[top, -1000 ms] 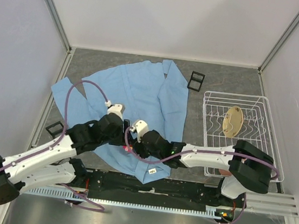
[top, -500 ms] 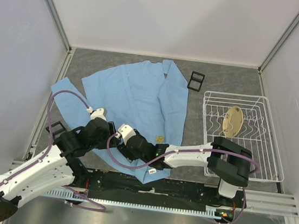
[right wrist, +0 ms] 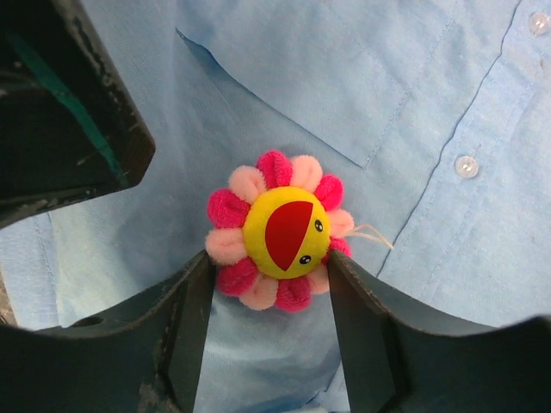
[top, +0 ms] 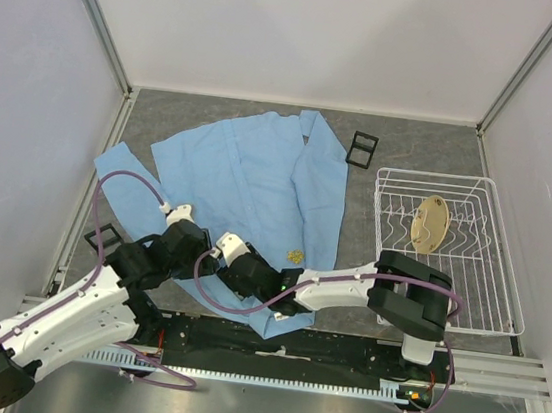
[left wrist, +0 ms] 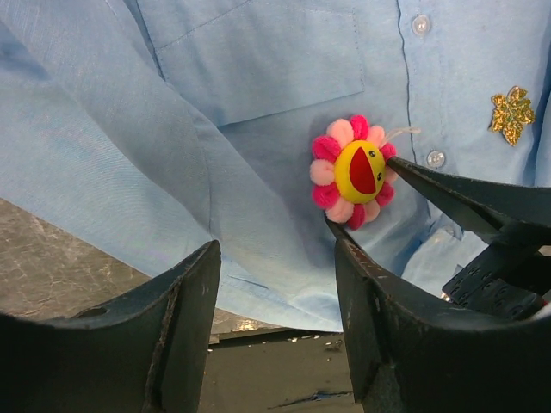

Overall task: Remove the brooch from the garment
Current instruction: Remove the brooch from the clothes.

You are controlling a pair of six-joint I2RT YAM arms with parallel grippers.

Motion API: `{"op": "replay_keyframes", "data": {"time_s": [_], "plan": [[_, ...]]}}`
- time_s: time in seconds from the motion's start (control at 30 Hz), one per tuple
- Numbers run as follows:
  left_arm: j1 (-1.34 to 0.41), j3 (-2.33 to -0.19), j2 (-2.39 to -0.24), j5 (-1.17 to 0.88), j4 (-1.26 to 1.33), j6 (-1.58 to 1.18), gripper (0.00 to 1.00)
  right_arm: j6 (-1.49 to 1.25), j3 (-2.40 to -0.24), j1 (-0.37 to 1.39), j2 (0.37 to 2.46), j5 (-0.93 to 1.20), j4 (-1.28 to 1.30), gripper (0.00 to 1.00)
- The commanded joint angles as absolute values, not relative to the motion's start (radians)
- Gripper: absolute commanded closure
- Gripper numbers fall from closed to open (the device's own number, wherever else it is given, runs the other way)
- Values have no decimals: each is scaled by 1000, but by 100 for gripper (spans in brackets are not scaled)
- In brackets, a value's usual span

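Note:
The garment (top: pixel 260 174), a light blue shirt, lies spread on the table. The brooch (right wrist: pixel 280 231), a pink-petalled flower with a yellow and red centre, sits pinned below the chest pocket; it also shows in the left wrist view as the brooch (left wrist: pixel 355 170). My right gripper (right wrist: pixel 267 258) is open, one fingertip at each side of the brooch's lower petals, which look unsqueezed. My left gripper (left wrist: pixel 275 249) is open over the shirt's hem, with nothing between its fingers and its right tip just under the brooch. In the top view both grippers meet at the shirt's near-left edge and hide the brooch.
A small gold leaf emblem (top: pixel 295 256) is on the shirt right of the grippers. A white wire rack (top: pixel 445 308) at the right holds a beige item (top: pixel 430 223). Black clips lie at the back (top: pixel 362 149) and at the left (top: pixel 99 237).
Both grippers have shifted left and toward the near edge, uncovering the gold emblem. The right gripper has widened around the brooch.

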State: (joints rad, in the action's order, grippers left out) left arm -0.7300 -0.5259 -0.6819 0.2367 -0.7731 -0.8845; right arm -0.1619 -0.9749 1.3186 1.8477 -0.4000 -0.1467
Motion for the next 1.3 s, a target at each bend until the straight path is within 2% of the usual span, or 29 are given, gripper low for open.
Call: {"op": "replay_keyframes", "data": {"time_s": [0.0, 0.1, 0.3, 0.53, 0.73, 1.0, 1.13, 1.27], "plan": [[-752, -545, -678, 141, -595, -920, 36, -159, -1032, 1336, 1893, -417, -133, 41], [-752, -545, -684, 135, -589, -922, 36, -196, -1035, 1338, 1893, -410, -137, 49], [-752, -540, -692, 101, -552, -907, 36, -291, -1023, 1339, 1871, -408, -143, 58], [-752, -540, -707, 66, -515, -899, 36, -360, -1002, 1338, 1849, -374, -164, 75], [-752, -543, -755, 48, -500, -925, 36, -423, -939, 1328, 1795, -293, -236, 80], [-750, -595, -856, 38, -472, -983, 30, -494, -827, 1281, 1741, -213, -371, 85], [-750, -601, -905, 28, -453, -986, 30, -509, -805, 1244, 1715, -166, -402, 90], [-749, -589, -920, 6, -414, -989, 35, -528, -792, 1223, 1703, -103, -435, 94]]}}
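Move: The flower brooch lies just past the right hand's open fingertips, about 1 cm ahead, 1 cm left and 1 cm below. From this hand, the gold leaf brooch lies some 5 cm ahead and 10 cm right, and the white tag roughly 7 cm back and 8 cm right. For the open left hand, the flower brooch is about 6 cm right, 3 cm ahead and 5 cm lower. Rolling some 25 degrees about its own fingers and easing back 1 to 2 cm, the right hand closes from around the flower brooch until nearly shut, its tips at the rim on the near side. The left hand, fingers still open, comes in about 6 cm to the right and 2 cm forward towards the flower, hardly changing height while it tilts slightly. ##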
